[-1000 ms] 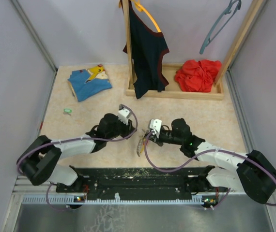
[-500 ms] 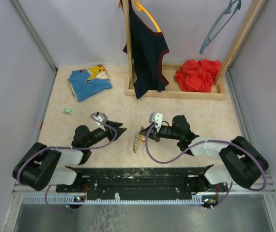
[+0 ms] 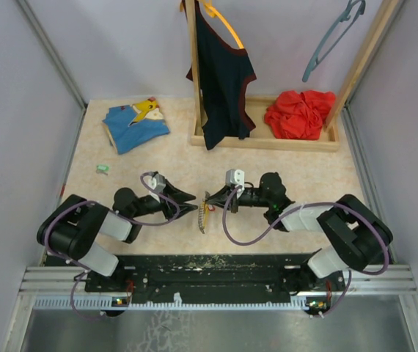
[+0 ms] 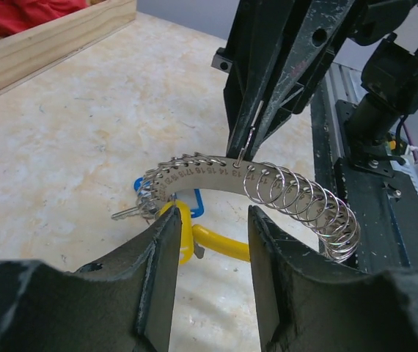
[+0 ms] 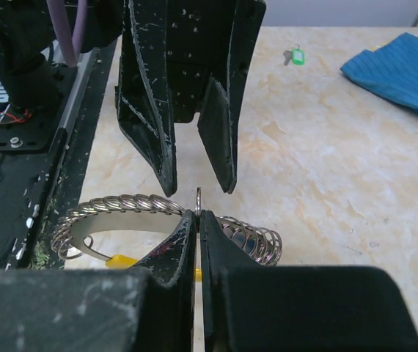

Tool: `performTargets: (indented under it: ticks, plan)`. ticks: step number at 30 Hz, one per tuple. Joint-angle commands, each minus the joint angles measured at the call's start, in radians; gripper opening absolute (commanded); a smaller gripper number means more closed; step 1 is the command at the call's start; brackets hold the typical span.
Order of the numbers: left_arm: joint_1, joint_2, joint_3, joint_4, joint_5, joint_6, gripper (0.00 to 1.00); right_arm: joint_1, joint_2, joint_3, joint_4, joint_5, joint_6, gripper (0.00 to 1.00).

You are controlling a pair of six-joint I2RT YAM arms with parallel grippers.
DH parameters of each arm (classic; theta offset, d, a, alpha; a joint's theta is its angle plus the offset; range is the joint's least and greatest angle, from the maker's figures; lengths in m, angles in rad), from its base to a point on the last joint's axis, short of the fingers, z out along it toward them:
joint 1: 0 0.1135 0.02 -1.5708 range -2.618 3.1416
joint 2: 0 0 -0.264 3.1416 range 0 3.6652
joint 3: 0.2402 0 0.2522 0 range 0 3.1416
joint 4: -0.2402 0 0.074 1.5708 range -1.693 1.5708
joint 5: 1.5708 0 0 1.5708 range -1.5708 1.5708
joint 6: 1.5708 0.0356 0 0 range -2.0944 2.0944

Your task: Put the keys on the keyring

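The keyring (image 4: 216,176) is a curved metal band strung with several wire loops, held well above the table. A yellow tag (image 4: 220,246) and the blue key (image 4: 194,202) hang from it. My right gripper (image 5: 198,213) is shut on one thin loop (image 5: 198,196) of the keyring (image 3: 203,213). My left gripper (image 4: 213,220) is open and empty, pointing at the band from the other side, a short gap away. From above, the left gripper (image 3: 187,202) and right gripper (image 3: 210,199) face each other tip to tip. The green key (image 3: 103,169) lies alone at the far left.
A blue cloth (image 3: 136,125) lies at the back left. A wooden rack (image 3: 268,141) at the back holds a red cloth (image 3: 301,114), and a dark top (image 3: 220,73) hangs over it. The black base rail (image 3: 209,268) runs along the near edge.
My left gripper opened wider, drew back from the keyring, then edged toward it again. My right gripper shifted left, carrying the keyring with it.
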Motion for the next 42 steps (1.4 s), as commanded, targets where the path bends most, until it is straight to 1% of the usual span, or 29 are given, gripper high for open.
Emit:
performTargets:
  ticks: [1, 4, 9, 16, 24, 31, 32, 34, 42]
  plan:
    - [0.006, 0.000, 0.030, 0.271, 0.096, -0.004, 0.46, -0.008, 0.018, 0.061, 0.111, -0.075, 0.022, 0.00]
    - [0.005, -0.002, 0.039, 0.272, 0.101, -0.004, 0.44, -0.008, 0.034, 0.070, 0.125, -0.090, 0.026, 0.00]
    - [0.006, -0.001, 0.058, 0.272, 0.103, -0.014, 0.37, -0.006, 0.068, 0.094, 0.151, -0.123, 0.045, 0.00]
    - [0.006, -0.021, 0.054, 0.272, 0.097, -0.014, 0.31, -0.006, 0.088, 0.096, 0.164, -0.126, 0.051, 0.00]
    - [0.001, -0.025, 0.073, 0.271, 0.116, -0.052, 0.31, -0.006, 0.104, 0.105, 0.168, -0.133, 0.059, 0.00]
    - [-0.019, -0.024, 0.080, 0.272, 0.116, -0.054, 0.30, -0.001, 0.117, 0.111, 0.182, -0.128, 0.068, 0.00]
    - [-0.019, -0.022, 0.081, 0.272, 0.117, -0.057, 0.29, 0.000, 0.118, 0.113, 0.180, -0.127, 0.067, 0.00]
    - [-0.021, -0.021, 0.085, 0.271, 0.120, -0.061, 0.24, 0.000, 0.121, 0.113, 0.178, -0.127, 0.066, 0.00]
    - [-0.032, -0.011, 0.091, 0.271, 0.122, -0.063, 0.17, 0.003, 0.127, 0.118, 0.178, -0.129, 0.066, 0.00]
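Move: The right hand already holds the coiled keyring. Its short wire end pokes out about 1 cm to the left of that hand's fingertips, and the half-open left fingertips wait some 4 cm to its left and 2 cm lower. From the left hand, the wire end is about 3 cm right, 1 cm back and 2 cm up. The yellow key is 4 cm right, 2 cm back and 5 cm below that hand, the blue key roughly 5 cm right, 2 cm ahead and 5 cm below. The left fingers close from half open to nearly shut around the wire end that stands out of the right fingers. To get there, the left hand rises about 2 cm, easing right and a little back, while the right hand keeps its shut grip and brings the keyring some 1.5 cm left to meet it, both wrists turning barely five degrees. ##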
